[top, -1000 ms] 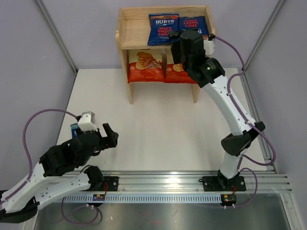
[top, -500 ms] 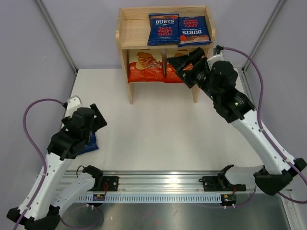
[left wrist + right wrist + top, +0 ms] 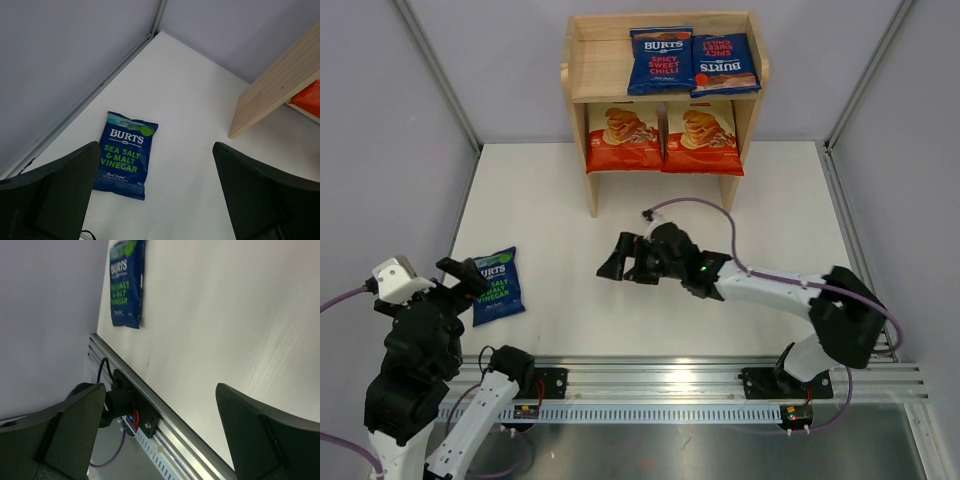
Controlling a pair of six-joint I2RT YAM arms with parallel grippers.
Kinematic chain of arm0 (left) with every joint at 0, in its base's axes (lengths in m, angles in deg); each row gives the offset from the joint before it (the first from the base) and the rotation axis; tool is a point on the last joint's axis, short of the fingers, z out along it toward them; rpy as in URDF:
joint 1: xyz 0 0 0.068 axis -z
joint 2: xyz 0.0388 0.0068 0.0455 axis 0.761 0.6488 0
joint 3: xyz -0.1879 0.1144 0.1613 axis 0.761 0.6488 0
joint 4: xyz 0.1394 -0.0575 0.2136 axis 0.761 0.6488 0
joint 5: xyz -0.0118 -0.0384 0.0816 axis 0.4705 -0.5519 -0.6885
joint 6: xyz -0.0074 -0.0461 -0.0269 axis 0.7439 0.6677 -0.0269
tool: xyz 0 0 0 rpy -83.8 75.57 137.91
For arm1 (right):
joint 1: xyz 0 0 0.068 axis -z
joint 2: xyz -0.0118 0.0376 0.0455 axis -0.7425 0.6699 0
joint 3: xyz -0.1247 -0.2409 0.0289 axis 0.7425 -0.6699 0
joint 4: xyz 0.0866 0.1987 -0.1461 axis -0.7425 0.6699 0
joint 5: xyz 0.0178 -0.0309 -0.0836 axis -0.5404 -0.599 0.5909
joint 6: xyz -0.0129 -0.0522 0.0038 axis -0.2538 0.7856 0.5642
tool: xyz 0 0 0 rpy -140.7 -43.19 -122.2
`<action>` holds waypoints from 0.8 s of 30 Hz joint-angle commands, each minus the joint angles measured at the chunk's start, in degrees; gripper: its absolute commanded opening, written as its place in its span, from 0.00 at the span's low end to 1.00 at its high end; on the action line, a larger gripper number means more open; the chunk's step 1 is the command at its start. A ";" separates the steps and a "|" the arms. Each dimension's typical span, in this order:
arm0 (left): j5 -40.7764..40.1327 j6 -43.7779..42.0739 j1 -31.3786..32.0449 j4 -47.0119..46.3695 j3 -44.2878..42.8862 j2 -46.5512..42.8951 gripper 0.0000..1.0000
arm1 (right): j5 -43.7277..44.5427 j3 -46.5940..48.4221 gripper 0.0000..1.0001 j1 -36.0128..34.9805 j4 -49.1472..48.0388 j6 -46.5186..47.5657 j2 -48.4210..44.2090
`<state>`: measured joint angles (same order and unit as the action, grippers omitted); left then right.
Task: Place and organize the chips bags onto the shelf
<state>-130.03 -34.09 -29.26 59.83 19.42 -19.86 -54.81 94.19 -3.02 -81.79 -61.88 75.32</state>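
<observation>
The wooden shelf (image 3: pixel 582 60) stands at the back of the table. Two dark blue Burts chips bags (image 3: pixel 660 60) (image 3: pixel 725 63) lie on its top tier, and two cream-and-orange bags (image 3: pixel 623 137) (image 3: pixel 702 138) stand on its lower tier. A blue-green Sea Salt & Vinegar bag (image 3: pixel 498 285) (image 3: pixel 126 155) (image 3: pixel 126 282) lies flat on the table at the left. My left gripper (image 3: pixel 463 277) (image 3: pixel 160 200) hovers open just near-left of that bag, holding nothing. My right gripper (image 3: pixel 613 258) (image 3: pixel 160 435) is open and empty, low over the table's middle, pointing left.
The white table (image 3: pixel 620 210) is bounded by grey walls left and right. An aluminium rail (image 3: pixel 700 380) (image 3: pixel 165 425) with the arm bases runs along the near edge. The shelf's side panel (image 3: pixel 272 92) shows in the left wrist view.
My right arm left the shelf and swung down to the table's middle, its jaws opening wider. My left arm pulled back toward the near left corner, uncovering the blue-green bag.
</observation>
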 commanded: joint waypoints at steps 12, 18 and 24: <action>-4.44 -1.68 0.27 -5.60 9.44 -10.51 0.99 | 8.84 51.58 0.89 -14.34 9.73 7.11 50.39; 0.83 -1.84 0.27 -2.08 5.48 -4.54 0.99 | 7.28 72.85 0.81 -16.01 21.58 12.30 64.89; 3.74 -4.13 0.27 -2.26 5.13 -2.42 0.99 | 7.34 88.86 0.77 -16.54 27.05 14.68 75.10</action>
<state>-129.30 -36.02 -29.13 58.32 26.20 -23.57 -48.21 177.36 -19.15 -60.92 -50.36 146.77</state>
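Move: Down to its left lies the sea salt and vinegar chips bag, flat on the table about 33 cm left of the right hand, some 3 cm back and 16 cm below. The shelf with the other bags stands roughly 31 cm ahead of this hand and 9 cm to its right, its middle about 8 cm higher. From the left hand, the same chips bag is about 7 cm ahead, 4 cm to the left and 31 cm below. Sweeping about 28 cm left and 13 cm down, the right hand travels to the right-hand edge of the sea salt and vinegar bag, slowing as it arrives. Its fingers tip further down, swing some 15 degrees counter-clockwise and narrow to about three quarters open; contact with the bag can't be made out. The open left hand sinks about 3 cm. ##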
